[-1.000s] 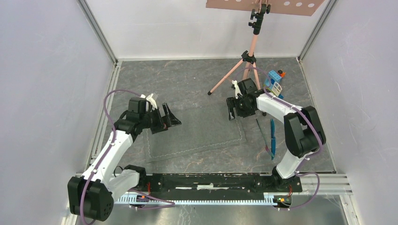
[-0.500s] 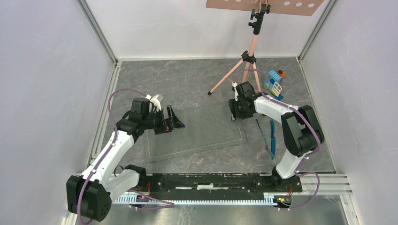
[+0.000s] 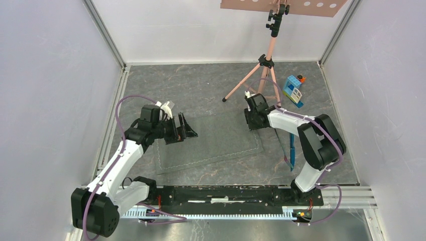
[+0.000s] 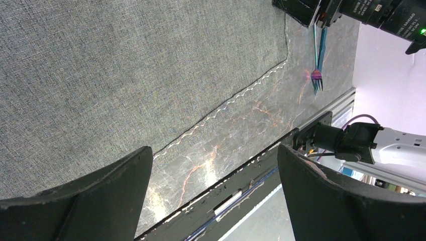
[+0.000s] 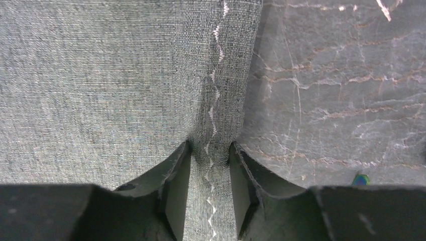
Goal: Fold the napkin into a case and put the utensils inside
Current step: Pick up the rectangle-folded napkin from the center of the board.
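The dark grey napkin (image 3: 211, 140) lies flat on the marbled floor between the arms. My right gripper (image 3: 252, 120) is down at the napkin's far right corner. In the right wrist view its fingers (image 5: 177, 170) pinch the stitched hem of the napkin (image 5: 100, 75), with cloth bunched between them at the gripper (image 5: 210, 150). My left gripper (image 3: 185, 128) hovers wide open over the napkin's far left part, and in its wrist view the gripper (image 4: 213, 155) holds nothing above the napkin (image 4: 125, 65). The blue utensils (image 3: 291, 143) lie just right of the napkin, also visible as utensils (image 4: 319, 50).
A pink tripod (image 3: 261, 65) stands behind the napkin, one leg near the right gripper. A blue-and-white toy block house (image 3: 293, 89) sits at the back right. A black rail (image 3: 226, 193) runs along the near edge. Pale walls enclose the floor.
The right gripper has lowered onto the napkin's far right corner and its jaws have closed on the hem. The left arm shifted slightly right, then held still, jaws open.
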`<state>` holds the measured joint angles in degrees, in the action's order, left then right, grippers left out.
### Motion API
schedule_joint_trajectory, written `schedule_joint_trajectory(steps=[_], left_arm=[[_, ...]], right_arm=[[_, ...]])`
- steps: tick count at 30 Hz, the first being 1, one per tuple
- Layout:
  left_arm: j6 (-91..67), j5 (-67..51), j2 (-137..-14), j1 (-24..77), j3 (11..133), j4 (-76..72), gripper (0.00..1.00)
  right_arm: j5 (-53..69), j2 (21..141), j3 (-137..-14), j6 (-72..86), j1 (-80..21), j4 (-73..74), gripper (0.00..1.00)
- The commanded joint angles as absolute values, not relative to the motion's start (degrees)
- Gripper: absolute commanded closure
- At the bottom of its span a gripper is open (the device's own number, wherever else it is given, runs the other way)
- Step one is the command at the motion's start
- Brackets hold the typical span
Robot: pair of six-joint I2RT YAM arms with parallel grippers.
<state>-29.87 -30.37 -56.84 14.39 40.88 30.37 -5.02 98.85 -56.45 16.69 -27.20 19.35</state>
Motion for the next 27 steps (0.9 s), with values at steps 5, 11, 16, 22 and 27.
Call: schedule_joint_trajectory(steps=[5, 11, 16, 22, 27], left_arm=[[-26.26, -29.93, -55.67, 14.68, 42.81, 30.36, 0.0], [-26.61, -29.03, -55.31, 14.68, 42.56, 30.38, 0.0], [-27.23, -27.67, -54.76, 14.68, 42.47, 30.84, 0.0], [-28.07, -25.88, -54.87, 14.73, 42.29, 31.33, 0.0], [-28.86, -22.41, -54.27, 14.68, 43.27, 32.63, 0.0]], right_arm=[[-4.65, 100.81, -50.54, 15.41, -28.47, 13.99, 0.85], [-8.1, 96.28, -52.41, 7.13, -28.43, 16.17, 0.99], [-17.28, 90.29, -54.31, 2.55, -28.41, 20.81, 1.0], [-25.38, 85.24, -56.35, -2.71, -28.38, 23.39, 1.0], [-23.69, 83.14, -57.35, -4.58, -28.46, 24.25, 1.0]])
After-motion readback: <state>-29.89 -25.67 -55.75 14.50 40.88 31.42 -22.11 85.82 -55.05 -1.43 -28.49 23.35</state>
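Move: The rectangle-folded napkin's right edge already lies between the right hand's half-open fingers, about 1 cm below the hand point; the napkin's middle is some 14 cm left and 4 cm back. The blue knife lies roughly 14 cm right and 7 cm back, the fork 11 cm right and 5 cm back; the near tripod foot is about 11 cm right and 2 cm ahead. From the left hand, that right edge is about 21 cm right, 7 cm ahead and 13 cm below. The napkin's right edge gets pinched as the right fingers shut on it from half open, the hand staying low and shifting about 1 cm forward and left. Keeping the pinch, the right hand then climbs about 7 cm while pulling some 6 cm to the right, towards the utensils, with the wrist tilting about 25 degrees so the fingertips swing right and forward. ##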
